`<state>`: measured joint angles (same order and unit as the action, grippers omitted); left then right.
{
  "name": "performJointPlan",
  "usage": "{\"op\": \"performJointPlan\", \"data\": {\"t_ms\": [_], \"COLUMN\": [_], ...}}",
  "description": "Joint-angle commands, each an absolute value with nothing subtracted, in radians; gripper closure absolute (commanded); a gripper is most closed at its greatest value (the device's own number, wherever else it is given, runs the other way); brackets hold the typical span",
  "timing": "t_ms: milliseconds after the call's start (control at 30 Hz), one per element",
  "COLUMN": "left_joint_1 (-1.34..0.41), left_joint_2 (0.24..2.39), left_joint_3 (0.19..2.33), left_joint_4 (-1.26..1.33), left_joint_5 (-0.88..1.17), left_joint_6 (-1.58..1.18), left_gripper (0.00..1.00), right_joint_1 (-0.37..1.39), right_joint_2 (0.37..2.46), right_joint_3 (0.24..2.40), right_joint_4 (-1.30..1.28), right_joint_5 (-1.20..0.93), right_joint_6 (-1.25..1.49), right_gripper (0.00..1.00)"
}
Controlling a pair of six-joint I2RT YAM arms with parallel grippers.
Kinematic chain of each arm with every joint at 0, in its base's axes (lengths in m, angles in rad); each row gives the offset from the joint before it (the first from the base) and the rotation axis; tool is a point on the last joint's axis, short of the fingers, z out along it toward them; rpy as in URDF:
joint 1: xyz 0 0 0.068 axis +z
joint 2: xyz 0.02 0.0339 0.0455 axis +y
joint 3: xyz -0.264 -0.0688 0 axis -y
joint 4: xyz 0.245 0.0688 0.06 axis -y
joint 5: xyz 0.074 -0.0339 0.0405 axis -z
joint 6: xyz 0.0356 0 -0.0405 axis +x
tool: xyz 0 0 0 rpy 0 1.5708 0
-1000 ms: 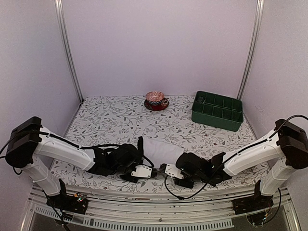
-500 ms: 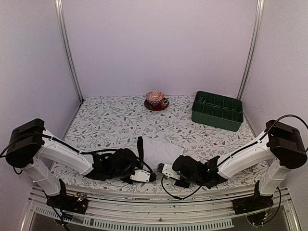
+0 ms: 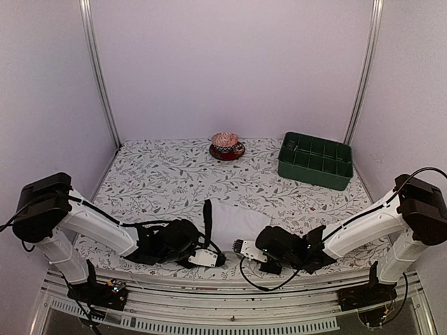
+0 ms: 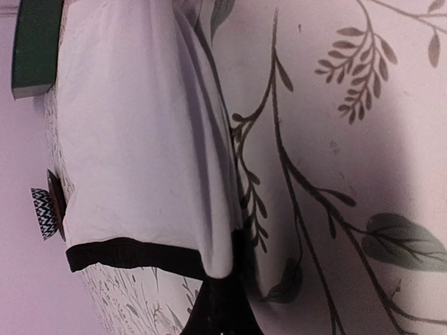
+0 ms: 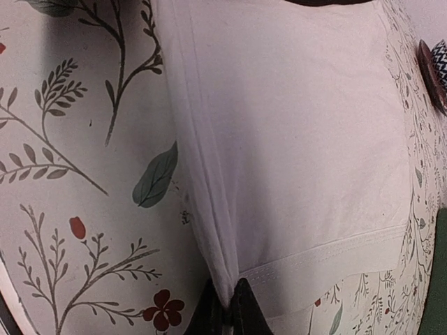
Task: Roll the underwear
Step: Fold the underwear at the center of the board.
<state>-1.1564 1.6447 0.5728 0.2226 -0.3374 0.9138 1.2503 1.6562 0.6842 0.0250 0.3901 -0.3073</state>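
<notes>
The white underwear (image 3: 236, 219) lies flat near the table's front edge, its black waistband (image 3: 207, 216) on the left side. My left gripper (image 3: 218, 257) is shut on the near corner by the waistband; in the left wrist view its dark fingertips (image 4: 222, 307) pinch the white cloth (image 4: 140, 139) where it meets the black band (image 4: 133, 255). My right gripper (image 3: 242, 246) is shut on the near right corner. The right wrist view has a bunched fold of white cloth (image 5: 293, 125) squeezed between the fingertips (image 5: 209, 314). The two grippers sit close together.
A green compartment tray (image 3: 316, 160) stands at the back right. A pinkish bowl on a dark saucer (image 3: 226, 146) sits at the back centre. Floral tablecloth (image 3: 154, 181) covers the table, with white walls on three sides.
Both grippers have closed from open onto the near edge of the underwear. Both arms have shifted a little; the waistband has straightened slightly.
</notes>
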Motion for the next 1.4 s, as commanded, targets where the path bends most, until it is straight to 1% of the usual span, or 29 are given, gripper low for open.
{"op": "performJointPlan", "data": {"t_ms": [0,200,367,400,467,500,567,600,633,700,733,867,900,1000,1067,1200,1300,1367], "left_joint_1": [-1.147,-1.098,-1.087,-1.087,-1.087,-1.088,-1.088,-1.090,-1.090,-1.090,-1.090,-1.052,-1.028,-0.924,-0.864,-0.762,-0.720,-0.705], "left_joint_2": [1.633,1.546,1.537,1.543,1.554,1.554,1.548,1.543,1.536,1.523,1.516,1.504,1.504,1.501,1.514,1.603,1.675,1.714], "left_joint_3": [0.541,0.519,0.527,0.536,0.545,0.543,0.539,0.535,0.532,0.523,0.519,0.540,0.566,0.658,0.705,0.851,0.950,1.001], "left_joint_4": [0.182,0.155,0.126,0.113,0.094,0.093,0.097,0.099,0.100,0.107,0.116,0.159,0.129,0.049,0.039,-0.037,-0.095,-0.130], "left_joint_5": [-0.346,-0.304,-0.282,-0.274,-0.258,-0.252,-0.240,-0.237,-0.234,-0.230,-0.233,-0.254,-0.229,-0.108,-0.059,0.013,0.053,0.074], "left_joint_6": [0.939,0.964,0.957,0.945,0.933,0.932,0.929,0.928,0.928,0.931,0.935,0.919,0.901,0.857,0.838,0.752,0.695,0.667], "left_gripper": [1.00,1.00,1.00,0.97,0.68,0.61,0.49,0.45,0.43,0.34,0.30,0.27,0.27,0.18,0.16,0.17,0.17,0.17], "right_joint_1": [1.258,1.267,1.270,1.269,1.270,1.271,1.270,1.271,1.272,1.272,1.273,1.280,1.281,1.281,1.281,1.281,1.280,1.281], "right_joint_2": [1.621,1.573,1.568,1.577,1.599,1.610,1.633,1.641,1.649,1.652,1.648,1.584,1.558,1.472,1.426,1.381,1.384,1.400], "right_joint_3": [0.668,0.658,0.660,0.664,0.674,0.680,0.688,0.693,0.699,0.702,0.701,0.694,0.690,0.671,0.669,0.692,0.715,0.727], "right_joint_4": [-0.030,-0.031,-0.042,-0.047,-0.063,-0.072,-0.086,-0.092,-0.101,-0.104,-0.105,-0.100,-0.098,-0.075,-0.059,-0.027,0.005,0.030], "right_joint_5": [0.395,0.365,0.359,0.359,0.360,0.360,0.358,0.358,0.360,0.363,0.361,0.333,0.314,0.255,0.227,0.216,0.256,0.283], "right_joint_6": [-0.302,-0.304,-0.305,-0.305,-0.301,-0.298,-0.290,-0.286,-0.280,-0.275,-0.273,-0.272,-0.274,-0.281,-0.288,-0.314,-0.341,-0.362], "right_gripper": [0.98,0.98,0.98,0.98,0.98,0.98,0.97,0.97,0.94,0.80,0.75,0.69,0.68,0.62,0.61,0.58,0.54,0.53]}}
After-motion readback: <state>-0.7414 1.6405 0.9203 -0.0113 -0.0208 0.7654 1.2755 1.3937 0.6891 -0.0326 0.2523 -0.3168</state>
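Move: Both grippers already pinch the near edge of the white underwear, the left at its black waistband and the right near the opposite corner. The underwear's middle lies about 8 cm ahead of the left hand and 8 to its right. From the right hand it is 9 ahead and 5 to its left. The waistband's far end is some 16 cm ahead of the left hand, 2 to its left; from the right hand, the green box is roughly 35 ahead and 23 right. With both hands still pinching, the near edge is drawn slightly outward, the left hand going about 2 cm left and the right about 1 cm right, each with a small lift and then a lowering, the right hand's back to the table, before the fingers open and let go. The left hand, wide open, then sweeps about 13 cm forward and 8 cm up towards the waistband's far end, turning some 15 degrees counter-clockwise, while the right, about half open, backs off a little and rises some 8 cm above its corner. ##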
